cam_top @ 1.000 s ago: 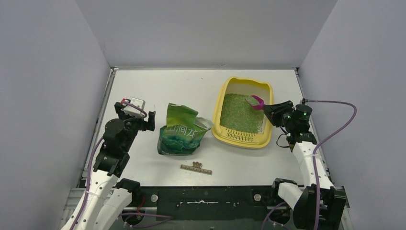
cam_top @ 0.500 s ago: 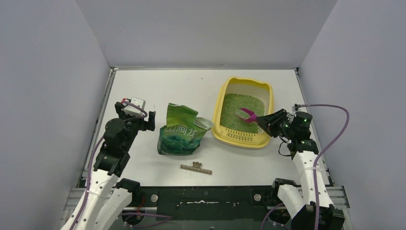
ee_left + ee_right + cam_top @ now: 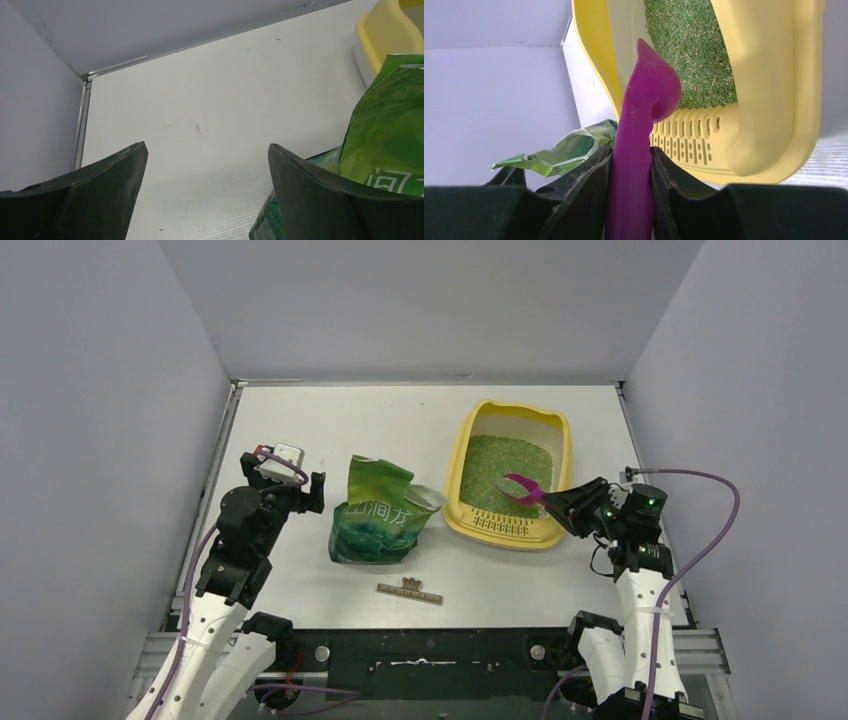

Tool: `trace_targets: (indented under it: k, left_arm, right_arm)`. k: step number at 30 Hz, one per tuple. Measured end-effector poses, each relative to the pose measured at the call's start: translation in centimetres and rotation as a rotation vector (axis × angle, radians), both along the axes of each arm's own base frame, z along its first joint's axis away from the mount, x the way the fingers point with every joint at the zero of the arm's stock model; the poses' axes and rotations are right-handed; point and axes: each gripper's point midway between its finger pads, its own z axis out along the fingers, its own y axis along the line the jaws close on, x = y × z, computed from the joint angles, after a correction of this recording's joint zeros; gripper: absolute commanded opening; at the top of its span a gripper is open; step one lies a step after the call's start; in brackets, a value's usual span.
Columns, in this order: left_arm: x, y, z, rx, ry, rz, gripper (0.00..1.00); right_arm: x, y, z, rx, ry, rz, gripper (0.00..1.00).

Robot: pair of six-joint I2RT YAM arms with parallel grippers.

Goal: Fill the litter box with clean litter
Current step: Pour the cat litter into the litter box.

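Note:
The pale yellow litter box (image 3: pixel 460 468) sits right of centre, its slotted grate (image 3: pixel 505 527) at the near end. Light-green clean litter (image 3: pixel 505 470) covers its floor and shows in the right wrist view (image 3: pixel 694 55). My right gripper (image 3: pixel 556 505) is shut on the handle of a magenta scoop (image 3: pixel 524 487), whose bowl (image 3: pixel 655 85) hangs over the box's near end. The green litter bag (image 3: pixel 378 515) lies open left of the box. My left gripper (image 3: pixel 316 490) is open and empty just left of the bag (image 3: pixel 385 145).
A small flat brown strip (image 3: pixel 410 591) lies near the table's front edge. Grey walls close in on three sides. The bag's torn top (image 3: pixel 569 150) shows left of the scoop in the right wrist view.
My right gripper has pulled the scoop back from the far part of the box to its near end and swung toward the front right. The left arm has not moved.

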Motion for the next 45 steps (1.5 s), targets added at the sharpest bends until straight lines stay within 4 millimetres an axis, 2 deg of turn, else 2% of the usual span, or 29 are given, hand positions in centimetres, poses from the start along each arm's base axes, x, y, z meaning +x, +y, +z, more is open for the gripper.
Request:
trace_targets:
  k: [9, 17, 21, 25, 32, 35, 38, 43, 45]
  left_arm:
    - [0.2, -0.1, -0.3, 0.003, 0.011, 0.000, 0.89]
    - [0.2, 0.0, -0.3, 0.003, 0.011, 0.001, 0.89]
    - [0.2, 0.0, -0.3, 0.003, 0.010, 0.001, 0.89]
    - [0.2, 0.0, -0.2, 0.002, 0.007, 0.001, 0.89]
    - [0.2, 0.0, -0.1, 0.001, 0.003, 0.001, 0.89]
    - [0.1, 0.0, 0.0, -0.001, -0.001, 0.001, 0.89]
    - [0.1, 0.0, 0.1, -0.001, -0.003, 0.001, 0.90]
    - [0.1, 0.0, 0.0, -0.001, -0.002, 0.001, 0.90]
    - [0.1, 0.0, 0.0, 0.000, -0.002, 0.001, 0.90]
  right_arm:
    - [-1.3, -0.6, -0.1, -0.014, 0.044, -0.014, 0.00]
    - [-0.9, -2.0, 2.6, -0.113, -0.006, -0.052, 0.00]
    - [-0.5, -2.6, 3.0, -0.140, -0.013, -0.079, 0.00]
    - [0.7, -3.1, 3.0, -0.135, -0.022, -0.099, 0.00]
    - [4.8, -4.0, 3.4, -0.081, -0.046, -0.137, 0.00]
    - [6.5, -3.9, 3.7, -0.069, -0.053, -0.125, 0.00]
    - [7.7, -2.9, 4.1, -0.067, -0.069, -0.085, 0.00]
    - [7.4, -0.7, 4.3, -0.062, -0.075, -0.016, 0.00]
    - [6.9, -0.6, 4.5, -0.066, -0.085, -0.014, 0.00]
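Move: The right hand already grips the purple scoop; the middle of the litter bed it goes for lies roughly 9 cm ahead, 10 cm to its left and 7 cm below. The box's slotted grid is about 10 cm left and 2 cm back, the litter bag some 36 cm left and 2 cm back, and the ruler clip 28 cm left and 13 cm back. From the idle left hand, the litter middle lies about 45 cm right and 6 cm ahead, well below. The right hand finishes a short pull back towards the grid end, then lifts the scoop about 3 cm off its low place near the litter, drifting a little right while the wrist rolls under 10 degrees so that the hand's left side dips. Keeping its grip on the handle, it then sweeps some 9 cm forward over the litter towards the far end, still rising slightly, and at the end swings back left and eases back about a centimetre. ##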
